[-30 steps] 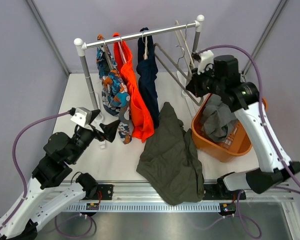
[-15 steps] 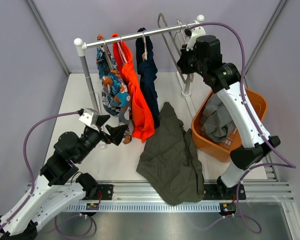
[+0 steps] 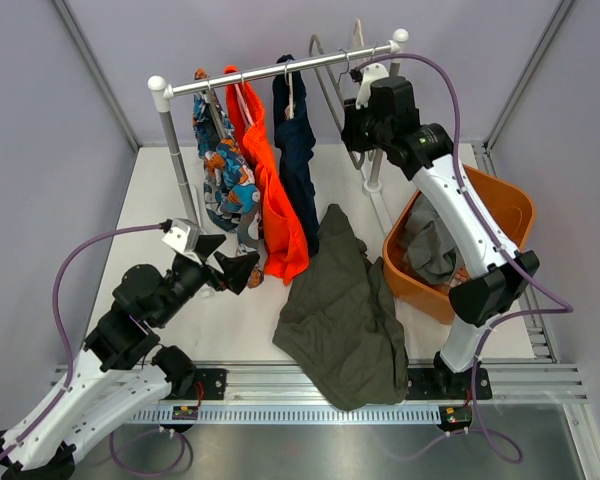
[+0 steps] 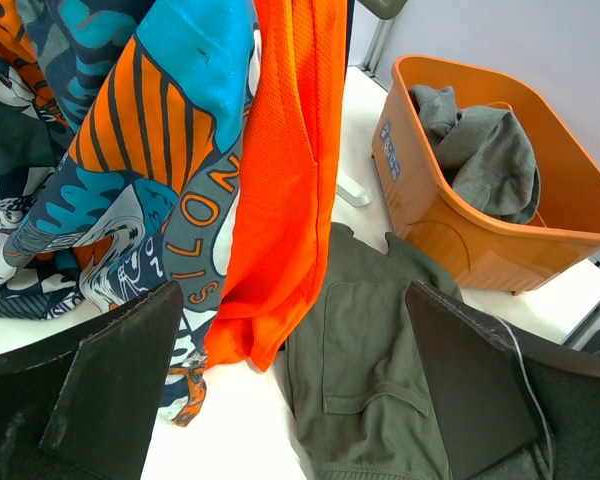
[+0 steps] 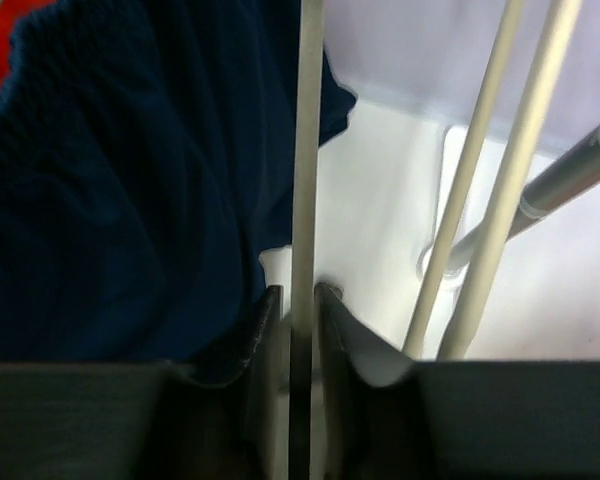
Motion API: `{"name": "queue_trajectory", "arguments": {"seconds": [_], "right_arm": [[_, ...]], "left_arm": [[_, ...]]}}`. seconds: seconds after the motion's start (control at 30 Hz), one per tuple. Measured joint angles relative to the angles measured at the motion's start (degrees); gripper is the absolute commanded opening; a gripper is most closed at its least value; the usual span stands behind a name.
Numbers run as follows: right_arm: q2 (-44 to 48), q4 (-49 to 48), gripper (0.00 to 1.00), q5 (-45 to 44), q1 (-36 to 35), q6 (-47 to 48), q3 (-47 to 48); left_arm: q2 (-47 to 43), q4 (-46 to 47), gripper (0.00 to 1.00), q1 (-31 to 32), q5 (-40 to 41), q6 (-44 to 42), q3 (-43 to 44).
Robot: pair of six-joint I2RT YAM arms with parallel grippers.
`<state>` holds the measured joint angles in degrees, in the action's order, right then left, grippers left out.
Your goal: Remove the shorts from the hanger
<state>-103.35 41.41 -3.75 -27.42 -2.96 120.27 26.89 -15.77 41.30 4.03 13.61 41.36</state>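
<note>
The dark olive shorts (image 3: 340,310) lie flat on the table, off any hanger, and also show in the left wrist view (image 4: 380,350). The grey shorts (image 3: 430,245) sit crumpled in the orange basket (image 4: 485,150). My right gripper (image 3: 355,125) is up at the rail beside the bare beige hanger (image 3: 327,85). The hanger's thin bar (image 5: 305,150) runs between the right gripper's (image 5: 300,295) jaws, which stand slightly apart with a narrow gap at the bar. My left gripper (image 3: 230,258) hovers wide open (image 4: 292,292) near the hanging clothes, holding nothing.
On the rail (image 3: 250,76) hang a patterned pair (image 3: 225,170), a bright orange pair (image 3: 275,200) and a navy pair (image 3: 298,160). The orange basket (image 3: 510,205) stands at the right. More bare hanger bars (image 5: 500,150) and the rail's post (image 3: 378,165) are close to the right gripper.
The right arm swung left near the rail, carrying the bare hanger; its jaws have now eased apart. The left gripper edged slightly right.
</note>
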Motion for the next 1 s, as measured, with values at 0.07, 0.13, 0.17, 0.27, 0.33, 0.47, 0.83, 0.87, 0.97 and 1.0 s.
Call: {"name": "queue_trajectory", "arguments": {"seconds": [0.07,0.13,0.17,0.27,0.33,0.47,0.83,0.87,0.97,1.0], "right_arm": [[2.03,-0.04,0.64,1.27,-0.02,1.03,-3.1],[4.55,-0.24,0.78,3.28,-0.02,2.82,-6.38],[5.75,-0.22,0.84,3.93,-0.02,3.5,-7.48],[10.34,-0.5,0.97,6.4,-0.02,6.56,-10.8],[13.97,-0.79,1.0,8.24,0.0,8.85,-13.18],[23.19,0.22,0.99,14.36,0.02,14.84,-19.17],[38.07,20.76,0.98,41.62,-0.02,51.91,-43.65],[37.59,24.06,0.98,44.15,-0.37,57.7,-45.59],[33.97,29.64,0.98,46.95,-3.32,68.3,-49.88],[32.46,29.53,0.99,46.88,-4.87,70.16,-50.93]], "left_arm": [[-0.26,0.24,0.99,0.0,-0.15,0.0,-0.52],[-0.2,0.42,0.99,0.0,-0.37,-0.02,-0.76],[-0.11,0.57,0.99,0.0,-0.46,-0.02,-0.87],[0.33,1.2,0.99,0.0,-0.85,-0.11,-0.94],[1.07,1.66,0.99,0.0,-1.09,-0.31,-0.92],[2.86,2.05,0.99,0.0,-1.49,-1.16,-0.92],[2.8,1.42,0.99,0.0,-1.53,-3.26,-0.92],[2.51,1.27,0.99,0.0,-1.51,-3.32,-0.92],[1.66,1.25,0.99,0.0,-1.51,-3.48,-0.92],[1.42,1.22,0.99,0.0,-1.51,-3.48,-0.92]]}}
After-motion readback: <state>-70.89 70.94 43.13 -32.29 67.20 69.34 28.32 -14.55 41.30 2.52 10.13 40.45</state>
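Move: Spread flat on the table, the olive shorts lie about 27 cm back, 9 cm left and some 34 cm below the right hand, which still has an empty hanger's bar between its fingers at the rack. The navy shorts hang about 13 cm left of this hand and 2 cm back; the orange bin stands some 10 cm back and 23 cm right. From the left hand the olive shorts are level and about 28 cm right, well below. Opening wide to let go of the hanger bar, the right hand draws back from the rack, rising a few centimetres at first, then sinks steeply: about 30 cm back and 16 cm down in all. It swings some 80 degrees counter-clockwise on the way, coming with open fingers towards the olive shorts, without touching them yet. ##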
